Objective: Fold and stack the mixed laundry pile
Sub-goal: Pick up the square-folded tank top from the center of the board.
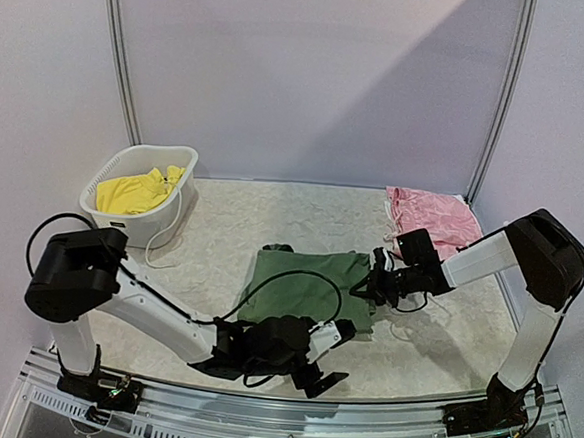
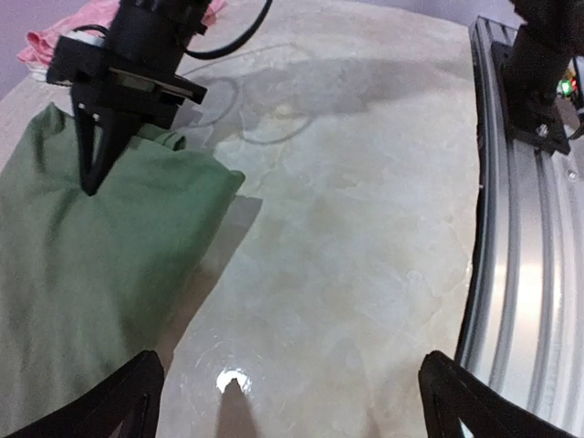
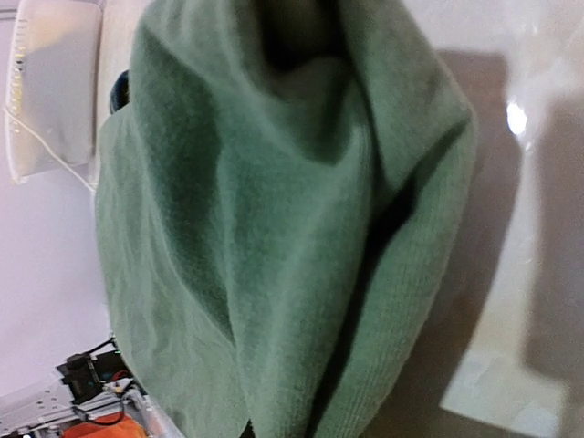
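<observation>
The olive-green tank top (image 1: 307, 285) lies folded in the middle of the table, also seen in the left wrist view (image 2: 82, 274). My right gripper (image 1: 366, 284) is shut on its right edge, its fingers (image 2: 91, 173) pinched together on the cloth. In the right wrist view the bunched green cloth (image 3: 274, 237) fills the frame and hides the fingers. My left gripper (image 1: 335, 357) is open over bare table just off the top's near right corner, its fingertips (image 2: 128, 401) wide apart with nothing between them. The yellow shorts (image 1: 133, 193) lie in the basket. The pink garment (image 1: 432, 217) lies at the back right.
The white slotted basket (image 1: 176, 161) stands at the back left, with a cord trailing from it. A dark bit of cloth (image 1: 278, 248) shows at the green top's far edge. The metal rail (image 2: 538, 255) runs along the table's near edge, by the right arm's base (image 2: 538, 64).
</observation>
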`<state>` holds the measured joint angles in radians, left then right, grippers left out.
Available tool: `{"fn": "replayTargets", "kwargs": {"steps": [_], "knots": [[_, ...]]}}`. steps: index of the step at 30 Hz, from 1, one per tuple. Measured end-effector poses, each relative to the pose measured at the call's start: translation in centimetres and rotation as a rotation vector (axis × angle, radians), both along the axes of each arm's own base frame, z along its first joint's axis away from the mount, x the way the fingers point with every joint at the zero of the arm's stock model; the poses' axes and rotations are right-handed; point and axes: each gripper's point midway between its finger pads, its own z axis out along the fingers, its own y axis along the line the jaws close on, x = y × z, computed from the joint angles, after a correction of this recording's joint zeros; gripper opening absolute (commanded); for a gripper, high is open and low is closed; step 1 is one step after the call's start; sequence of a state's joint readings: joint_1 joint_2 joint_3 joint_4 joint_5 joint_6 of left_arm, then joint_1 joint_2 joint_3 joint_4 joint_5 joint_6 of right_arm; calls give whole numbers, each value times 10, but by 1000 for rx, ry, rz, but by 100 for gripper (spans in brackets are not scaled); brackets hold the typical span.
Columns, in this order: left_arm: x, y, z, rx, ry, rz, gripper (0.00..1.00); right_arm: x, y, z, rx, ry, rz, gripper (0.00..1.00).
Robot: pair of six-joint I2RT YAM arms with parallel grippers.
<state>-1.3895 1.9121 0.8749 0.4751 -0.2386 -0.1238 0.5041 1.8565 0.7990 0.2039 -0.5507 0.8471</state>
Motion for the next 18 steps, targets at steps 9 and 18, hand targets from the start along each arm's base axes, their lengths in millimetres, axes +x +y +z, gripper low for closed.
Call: {"fn": "replayTargets", "kwargs": {"steps": [9, 18], "knots": [[4, 51, 50, -90, 11, 157, 100, 18, -10, -1, -178, -40, 39, 0], [9, 107, 37, 8, 2, 285, 100, 41, -22, 8, -356, -84, 62, 0]]}}
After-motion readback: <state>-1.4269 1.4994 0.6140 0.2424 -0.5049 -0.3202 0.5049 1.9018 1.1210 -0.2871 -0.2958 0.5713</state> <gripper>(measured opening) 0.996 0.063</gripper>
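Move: The right hand, still gripping the tank top's right edge just above the table, has the tank top's middle about 10 cm to its left, 1 cm nearer the robot and 2 cm lower. The folded pink cloth lies roughly 15 cm ahead of that hand and 14 cm to its right, and the white basket some 48 cm to its left and 14 cm farther out. The empty left hand has the tank top's middle about 18 cm ahead, 6 cm to its left and 5 cm lower. Keeping its pinch on the tank top's right edge, the right hand drags that side forward about 4 cm and a little to the right, towards the pink cloth, while its wrist rolls so that the left-pointing fingers tip some 20 degrees more steeply down. Meanwhile the left hand, fingers still wide open and touching nothing, first rises about 5 cm and then swings roughly 11 cm left in front of the near edge towards the near-left corner, sinking slightly on the way and turning counter-clockwise by about 15 degrees. ##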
